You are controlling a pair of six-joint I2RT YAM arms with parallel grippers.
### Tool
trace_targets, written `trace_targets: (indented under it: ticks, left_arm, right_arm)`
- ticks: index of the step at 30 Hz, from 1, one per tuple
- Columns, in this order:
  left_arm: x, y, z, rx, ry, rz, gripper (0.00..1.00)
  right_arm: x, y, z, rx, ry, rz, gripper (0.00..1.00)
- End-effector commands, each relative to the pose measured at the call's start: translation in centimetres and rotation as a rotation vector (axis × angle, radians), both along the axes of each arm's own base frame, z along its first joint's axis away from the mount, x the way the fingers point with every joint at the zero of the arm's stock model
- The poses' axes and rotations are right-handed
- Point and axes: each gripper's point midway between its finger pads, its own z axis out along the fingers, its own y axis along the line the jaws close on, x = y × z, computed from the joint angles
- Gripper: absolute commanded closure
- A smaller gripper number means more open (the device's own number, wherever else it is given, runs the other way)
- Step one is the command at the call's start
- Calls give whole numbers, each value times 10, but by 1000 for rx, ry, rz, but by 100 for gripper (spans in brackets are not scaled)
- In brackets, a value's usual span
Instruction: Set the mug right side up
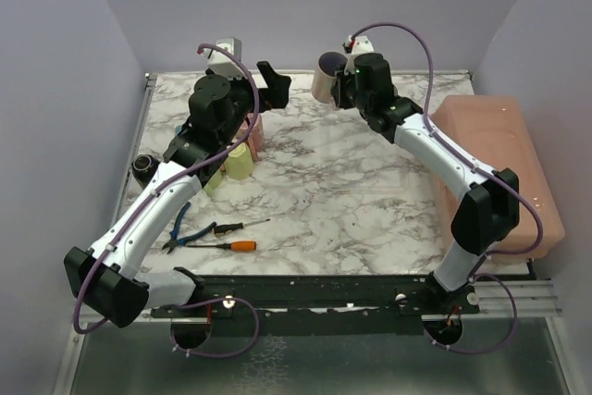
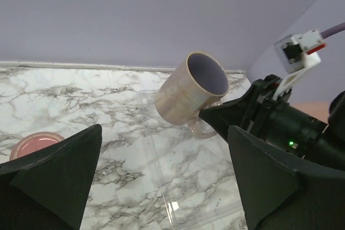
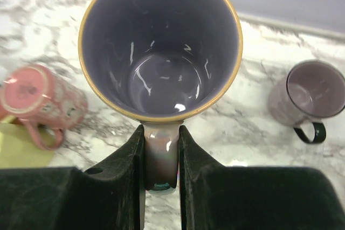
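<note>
A beige marbled mug [image 1: 324,77] with a purple inside hangs tilted over the back of the table, its mouth facing up and sideways. My right gripper [image 3: 160,133] is shut on the mug's handle [image 3: 160,157], one finger on each side. The right wrist view looks straight into the mug [image 3: 161,52]. The left wrist view shows the mug [image 2: 180,95] ahead, with the right gripper [image 2: 226,114] on its handle. My left gripper [image 1: 273,82] stands open a short way to the mug's left, nothing between its fingers [image 2: 59,171].
A pink mug [image 1: 252,131] stands upside down beside a yellow cup [image 1: 239,162] at the middle left. A dark mug [image 3: 312,98] stands upright. Blue-handled pliers [image 1: 178,228] and two screwdrivers [image 1: 236,245] lie near the front left. A pink lidded bin [image 1: 499,164] fills the right edge.
</note>
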Motion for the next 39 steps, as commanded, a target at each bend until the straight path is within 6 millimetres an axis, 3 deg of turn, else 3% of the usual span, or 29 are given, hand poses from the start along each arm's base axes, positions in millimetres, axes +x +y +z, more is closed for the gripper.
trace_targets:
  ticks: [1, 6, 13, 21, 30, 36, 37, 39]
  left_arm:
    - [-6, 13, -14, 40, 36, 44, 1]
    - [-10, 13, -19, 51, 55, 32, 1]
    - [-12, 9, -25, 52, 69, 4, 1]
    - [-10, 11, -28, 71, 71, 18, 1]
    - [-5, 8, -32, 81, 83, 18, 1]
    - [-1, 7, -38, 92, 106, 23, 1]
    - [0, 7, -39, 96, 113, 23, 1]
    - [1, 6, -41, 101, 128, 23, 1]
  right_arm:
    - [21, -11, 15, -6, -57, -141, 99]
    - [45, -19, -33, -54, 6, -277, 99]
    - [75, -24, -83, -52, 91, -431, 99]
    - [99, -33, -108, -58, 131, -561, 99]
    - [108, -44, -139, -45, 188, -644, 99]
    - [109, -40, -168, -57, 264, -651, 99]
    - [109, -39, -171, -56, 282, -654, 96]
    - [107, -34, -176, -41, 313, -649, 81]
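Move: The right hand already pinches the mug by its handle. The bare table spot it is heading for lies about 14 cm ahead, 5 cm right and 28 cm below, in the far part of the clear tray, whose middle is some 4 cm ahead and 7 cm right. The black-rimmed mug stands about 13 cm ahead and 14 cm right, the pink mug some 5 cm ahead and 24 cm left. From the left hand that spot is roughly 23 cm ahead, 20 cm right and 38 cm below. Both right fingers keep their pinch on the mug's handle as the arm lowers it some 18 cm, steeply at first, then also reaching about 10 cm forward and drifting slightly right, in beside the black-rimmed mug. The wrist turns some 35 degrees clockwise and tips further down. The empty left hand sinks about 4 cm, fingers wide open. ##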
